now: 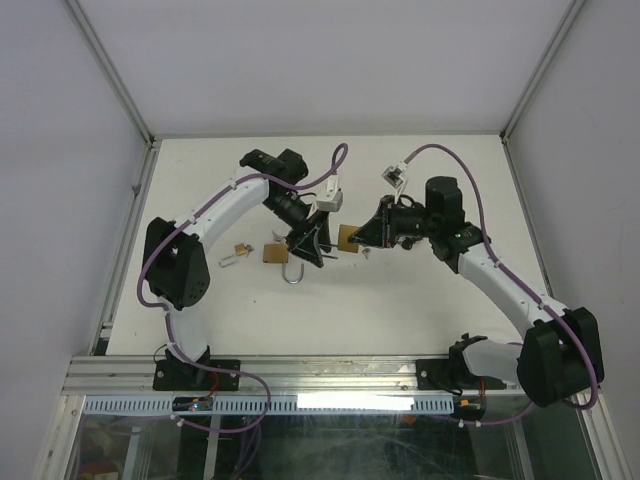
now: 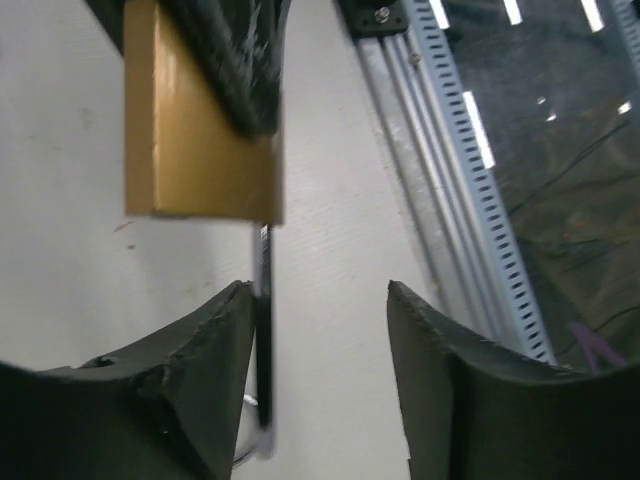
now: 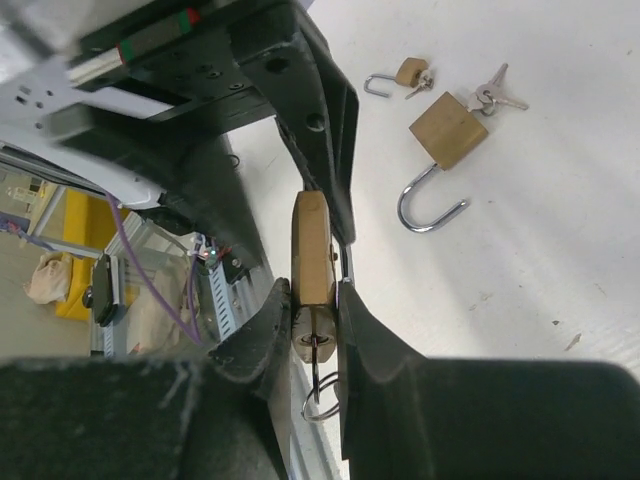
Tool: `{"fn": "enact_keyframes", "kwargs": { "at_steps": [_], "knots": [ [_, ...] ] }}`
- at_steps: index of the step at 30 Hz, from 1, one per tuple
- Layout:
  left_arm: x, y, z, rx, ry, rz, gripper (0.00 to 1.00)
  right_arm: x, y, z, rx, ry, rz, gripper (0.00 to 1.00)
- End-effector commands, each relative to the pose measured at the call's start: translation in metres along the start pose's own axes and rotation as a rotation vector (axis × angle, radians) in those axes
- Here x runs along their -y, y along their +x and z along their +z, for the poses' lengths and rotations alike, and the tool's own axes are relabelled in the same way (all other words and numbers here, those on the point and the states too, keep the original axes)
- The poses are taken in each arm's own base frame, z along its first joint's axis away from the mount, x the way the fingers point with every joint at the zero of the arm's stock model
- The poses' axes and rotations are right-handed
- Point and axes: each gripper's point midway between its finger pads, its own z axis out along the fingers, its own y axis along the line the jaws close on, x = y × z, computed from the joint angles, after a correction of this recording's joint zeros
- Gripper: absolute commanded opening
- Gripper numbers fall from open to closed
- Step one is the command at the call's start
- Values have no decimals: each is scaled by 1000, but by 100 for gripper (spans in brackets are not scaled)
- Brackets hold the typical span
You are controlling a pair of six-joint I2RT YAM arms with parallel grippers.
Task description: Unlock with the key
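Note:
My right gripper (image 3: pixel 313 290) is shut on a brass padlock (image 3: pixel 312 245), held above the table. A key (image 3: pixel 318 350) sits in its keyhole, and a wire ring (image 3: pixel 322 398) hangs from the key. In the top view this padlock (image 1: pixel 347 238) is between the right gripper (image 1: pixel 362 236) and the left gripper (image 1: pixel 312 250). The left gripper (image 2: pixel 318 300) stands open at the padlock's (image 2: pixel 200 130) far end. A thin metal bar (image 2: pixel 264 330), seemingly the shackle seen edge-on, runs from the padlock along the inner face of the left finger (image 2: pixel 215 350). Nothing is clamped between those fingers.
A second brass padlock (image 3: pixel 447 130) lies on the table with its shackle (image 3: pixel 432 208) swung open. A small padlock (image 3: pixel 410 72) and loose keys (image 3: pixel 495 95) lie beside it. In the top view they sit left of the grippers (image 1: pixel 275 253). An aluminium rail (image 2: pixel 470 190) borders the table.

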Motion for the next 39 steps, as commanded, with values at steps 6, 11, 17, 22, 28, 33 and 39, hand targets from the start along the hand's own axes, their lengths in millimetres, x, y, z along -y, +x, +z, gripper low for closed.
{"fn": "enact_keyframes", "kwargs": {
  "at_steps": [6, 11, 17, 22, 28, 33, 39],
  "knots": [
    [12, 11, 10, 114, 101, -220, 99, 35, -3, 14, 106, 19, -23, 0],
    [-34, 41, -8, 95, -114, -346, 99, 66, 25, 21, 78, 56, 79, 0],
    [-64, 37, -38, 148, -346, -337, 99, 104, 34, 26, 100, 97, 196, 0],
    [-56, 37, -40, 156, -349, -368, 99, 154, 38, 23, 144, 162, 349, 0],
    [-43, 26, -48, 189, -377, -347, 99, 191, 56, 30, 111, 198, 434, 0],
    [-31, 17, -62, 241, -475, -284, 99, 207, 64, 29, 66, 240, 419, 11],
    [-22, 3, -73, 294, -547, -234, 99, 216, 61, 24, 1, 302, 379, 59]
  ]
}}
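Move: The unlocked lock with its key is already in the right fingers; its landing spot is bare table some 21 cm below the right hand, about 9 cm ahead and 3 cm to its right. Level with that spot, the brass lock lies 18 cm left of the right hand and 8 cm ahead, its hooked shackle 14 cm left and 3 cm ahead. From the opening left hand, the held lock is about 6 cm right, 3 cm ahead and 4 cm higher. Down by almost 20 cm goes the right hand with the lock, then forward about 10 cm and slightly right, rolling it over by some 25 degrees and lowering it to the table before its fingers part. The left fingers spread fully off the shackle; that hand backs off slightly, dips and swings forward and left, then rises again, turning some 35 degrees counter-clockwise. ##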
